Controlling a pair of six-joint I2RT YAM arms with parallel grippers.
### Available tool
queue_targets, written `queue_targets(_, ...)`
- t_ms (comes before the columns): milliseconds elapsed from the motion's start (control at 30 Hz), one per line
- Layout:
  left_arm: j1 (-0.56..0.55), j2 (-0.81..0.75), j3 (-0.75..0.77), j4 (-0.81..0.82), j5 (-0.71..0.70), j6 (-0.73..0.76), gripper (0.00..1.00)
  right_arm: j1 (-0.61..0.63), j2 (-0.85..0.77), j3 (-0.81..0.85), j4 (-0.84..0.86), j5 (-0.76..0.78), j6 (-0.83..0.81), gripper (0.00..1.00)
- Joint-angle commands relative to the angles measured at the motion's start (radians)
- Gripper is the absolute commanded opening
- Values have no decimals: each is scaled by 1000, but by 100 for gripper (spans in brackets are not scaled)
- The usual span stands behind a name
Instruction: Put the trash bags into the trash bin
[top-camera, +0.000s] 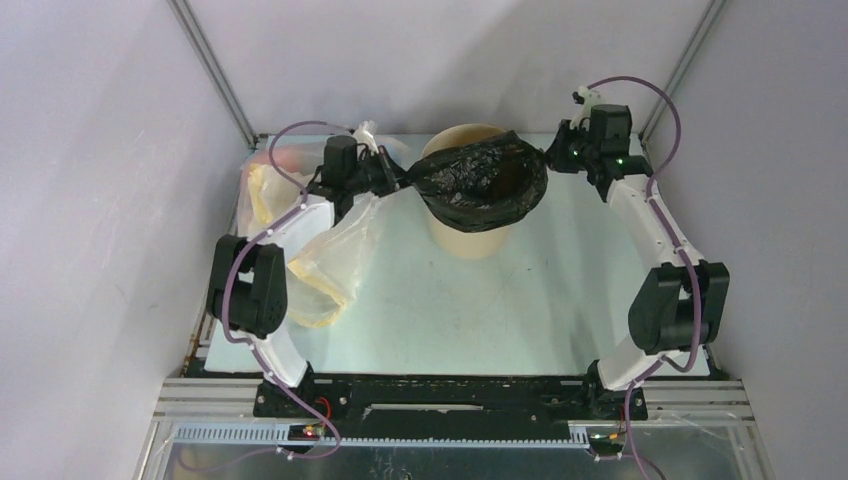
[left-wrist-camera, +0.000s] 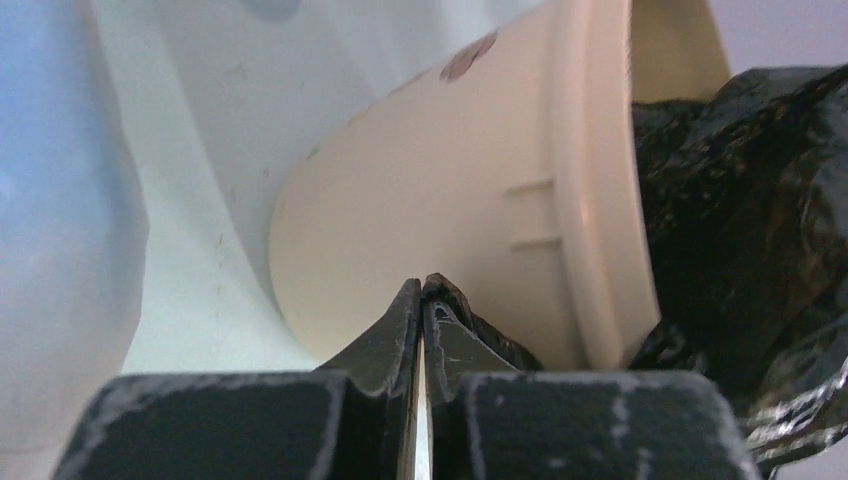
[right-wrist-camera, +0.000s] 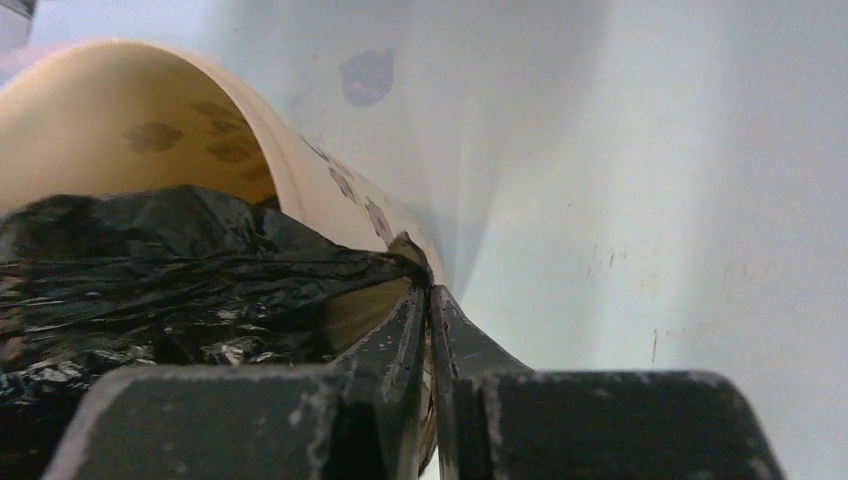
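A glossy black trash bag lies stretched across the mouth of the tan trash bin at the back middle of the table. It drapes over the front of the rim. My left gripper pinches the bag's left corner. My right gripper pinches the right corner. In the left wrist view my gripper is shut, with black plastic at its tip beside the bin's wall and the bag to the right. In the right wrist view a taut strand of bag runs into my shut gripper over the bin's rim.
A translucent clear bag with yellow tints lies crumpled on the left of the table, under and beside the left arm. The pale table top stretches in front of the bin. Grey enclosure walls stand close on both sides and behind.
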Motion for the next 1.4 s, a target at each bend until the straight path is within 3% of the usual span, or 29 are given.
queue_targets(0,-4,72,116,23,62,22,7,-28,-21,23,92,-56,-14,10)
queue_targets(67,-5,105,150,54,101,8,12,-43,28,49,105,-121,5,17)
queue_targets(133,-5,130,174,77,134,-13,25,-67,76,76,124,-222,44,24)
queue_targets(333,-4,182,210,127,185,-39,46,-102,185,104,236,-426,193,35)
queue_targets(633,-9,247,245,219,271,-123,43,-110,229,92,226,-541,282,36)
queue_targets(967,-12,202,185,220,309,-125,42,-56,-91,-290,221,-414,261,35)
queue_targets(1233,6,85,114,101,189,-60,51,-110,-273,-326,106,-207,179,37)
queue_targets(1367,25,-36,12,83,74,-21,56,-104,-390,-314,125,-170,118,46)
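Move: The trash bin stands about 13 cm to the left hand's right and 2 cm ahead, its middle some 8 cm lower; the black trash bag, pinched at both edges, hangs over it, middle about 14 cm right. The clear bag lies some 18 cm left of this hand and 2 cm back. From the right hand, the bin is 14 cm left, 2 cm back, 12 cm lower; the black bag's middle is 13 cm left, 4 cm back. Opening on the bag's edges, both hands reach about 4 cm forward, then back, the right some 11 cm. ##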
